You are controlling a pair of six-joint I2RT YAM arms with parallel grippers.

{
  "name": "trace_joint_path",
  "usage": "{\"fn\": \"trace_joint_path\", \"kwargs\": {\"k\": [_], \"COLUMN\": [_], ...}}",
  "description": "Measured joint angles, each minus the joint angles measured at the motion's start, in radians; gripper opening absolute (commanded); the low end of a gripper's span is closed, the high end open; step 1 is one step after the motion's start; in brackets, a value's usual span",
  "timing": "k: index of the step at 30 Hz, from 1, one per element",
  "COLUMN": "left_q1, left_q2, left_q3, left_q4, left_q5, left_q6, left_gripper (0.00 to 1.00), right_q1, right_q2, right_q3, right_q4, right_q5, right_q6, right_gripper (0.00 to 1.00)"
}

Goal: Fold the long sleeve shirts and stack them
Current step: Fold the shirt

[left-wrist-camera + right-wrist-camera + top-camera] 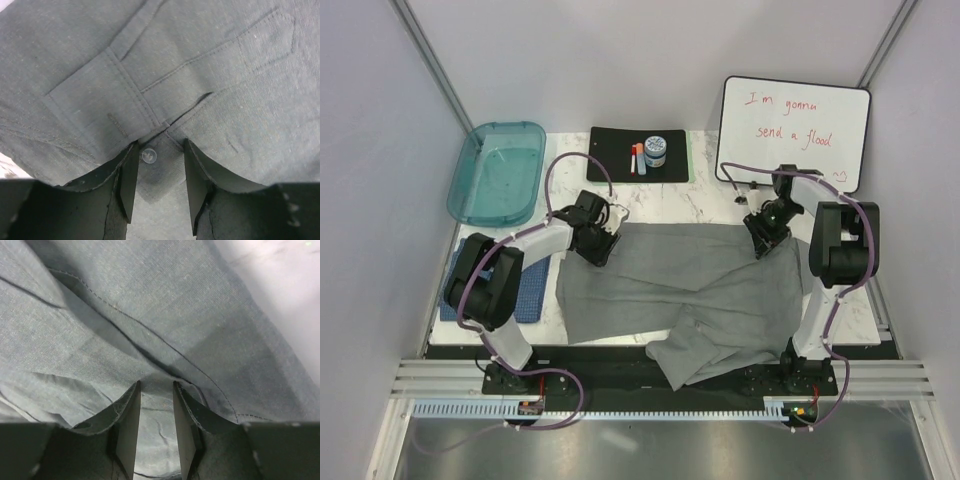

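Observation:
A plain grey long sleeve shirt (690, 290) lies spread across the table, with one part hanging over the near edge. A blue shirt (531, 291) lies folded at the left, half under the left arm. My left gripper (598, 246) rests on the grey shirt's far left corner. In the left wrist view its jaws stand apart over a cuff of the grey shirt (100, 100), with a clear button (148, 155) between the fingertips (129, 175). My right gripper (761, 240) presses on the far right corner. Its jaws stand apart with a fold of the grey shirt (156, 390) between them.
A teal plastic tray (470, 185) stands at the far left. A black mat (610, 150) at the back holds a jar (656, 150) and markers (638, 158). A whiteboard (795, 130) leans at the back right.

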Motion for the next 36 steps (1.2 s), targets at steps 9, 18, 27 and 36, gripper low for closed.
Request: {"fn": "trace_joint_path", "kwargs": {"k": [9,18,27,36], "left_q1": [0.091,0.111,-0.19,-0.526], "left_q2": [0.208,0.17,-0.437,-0.256], "left_q3": [0.253,0.305,0.002,-0.114], "left_q4": [0.013,-0.024,-0.066,0.066], "left_q5": [0.027,0.175,0.513,0.563], "left_q6": [0.004,0.063,0.252,0.279], "left_gripper": [0.51,0.89,0.91,0.85], "right_q1": [0.01,0.006,-0.003,-0.006], "right_q2": [0.14,0.11,-0.53,-0.795], "right_q3": [0.238,0.325,-0.011,-0.309], "right_q4": [0.029,0.025,-0.139,-0.167], "right_q5": [0.03,0.008,-0.143,-0.186], "right_q6": [0.095,0.052,-0.178,-0.294], "right_gripper": [0.41,0.61,0.87,0.98]}}
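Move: Under both hands lies the spread shirt: its middle is some 23 cm to the right of the left hand and 8 cm back, and about 23 cm left and 10 cm back from the right hand. From the left hand, the loose flap over the near table edge lies roughly 27 cm right and 25 cm back, the blue folded shirt 30 cm left and 5 cm back, and the black mat 31 cm ahead and 11 cm right. Pressing half-open fingers on the cloth, both hands first slide forward along the table about 10 cm, pushing the shirt towards the black mat. Then they lift off, open wide and swing back; the left sweeps far back and right towards the loose flap, turning some 60 degrees clockwise, while the right rises high over the shirt, its fingertips tilting forward. ##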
